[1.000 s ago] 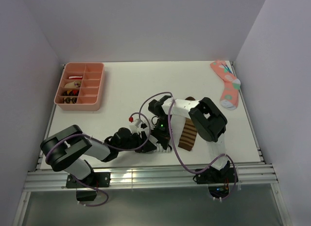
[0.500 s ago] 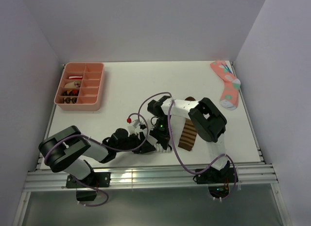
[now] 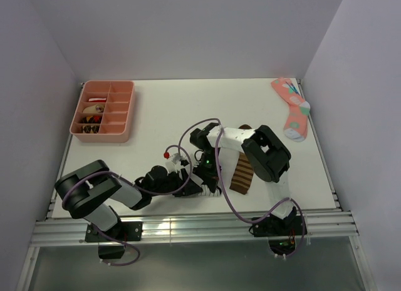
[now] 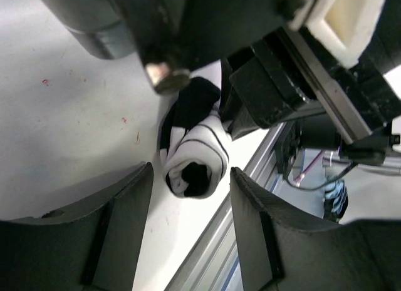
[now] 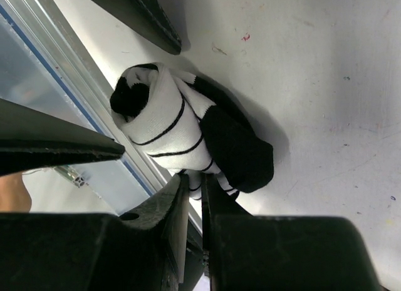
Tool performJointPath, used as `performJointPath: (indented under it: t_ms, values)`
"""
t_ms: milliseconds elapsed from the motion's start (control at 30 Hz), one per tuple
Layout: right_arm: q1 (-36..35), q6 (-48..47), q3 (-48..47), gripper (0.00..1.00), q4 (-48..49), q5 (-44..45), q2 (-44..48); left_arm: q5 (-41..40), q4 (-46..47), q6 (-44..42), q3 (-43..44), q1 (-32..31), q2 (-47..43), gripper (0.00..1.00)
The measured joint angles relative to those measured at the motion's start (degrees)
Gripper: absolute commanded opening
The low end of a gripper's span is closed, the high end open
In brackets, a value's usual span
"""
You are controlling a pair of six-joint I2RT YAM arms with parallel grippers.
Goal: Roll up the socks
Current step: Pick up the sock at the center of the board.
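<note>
The small white sock [image 5: 164, 121] with thin black stripes lies rolled up near the table's front edge, its black part [image 5: 238, 147] beside the roll. My right gripper [image 5: 195, 189] is shut on the striped end of this sock. In the left wrist view the roll [image 4: 195, 158] shows end-on, just beyond my left gripper [image 4: 191, 231], which is open around empty space. From above, both grippers [image 3: 193, 186] [image 3: 210, 178] meet over the white sock [image 3: 210, 190]. The brown-and-tan striped sock [image 3: 243, 172] lies flat to the right, partly under the right arm.
A pink divided tray [image 3: 104, 111] with small items stands at the back left. A pink dotted sock [image 3: 292, 108] lies at the back right. The table's metal front rail [image 3: 188, 225] runs just in front of the roll. White walls enclose three sides.
My left wrist has shifted slightly to the left and its jaws have widened a little. The right arm and the rolled sock have stayed put.
</note>
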State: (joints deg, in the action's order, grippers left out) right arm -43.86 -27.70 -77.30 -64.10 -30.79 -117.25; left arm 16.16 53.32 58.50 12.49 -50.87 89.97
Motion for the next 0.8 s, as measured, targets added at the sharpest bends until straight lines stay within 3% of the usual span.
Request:
performJointPath:
  t_ms: [467, 800]
  values:
    - [0.0, 0.7, -0.1, 0.08, -0.1, 0.1, -0.1, -8.9, 7.3, 5.5, 0.4, -4.3, 5.3, 0.54]
    - [0.1, 2.2, -0.7, 0.08, -1.1, 0.2, -1.0, -10.2, 7.9, 6.1, 1.4, -4.4, 7.8, 0.3]
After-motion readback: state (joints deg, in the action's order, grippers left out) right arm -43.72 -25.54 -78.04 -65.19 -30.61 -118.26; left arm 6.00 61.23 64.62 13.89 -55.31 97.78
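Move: The rolled striped sock's middle lies about 3 cm right of the left hand, 1 cm ahead and some 2 cm lower, its near end already between the open fingers. The brown striped sock lies roughly 16 cm to this hand's right and 9 cm farther out. From the right hand, already pinching the rolled sock's other end, that sock's middle is about 3 cm left and 1 cm ahead. Left hand eases about 2 cm right, forward and down, closing on the roll the right hand keeps pinched. ##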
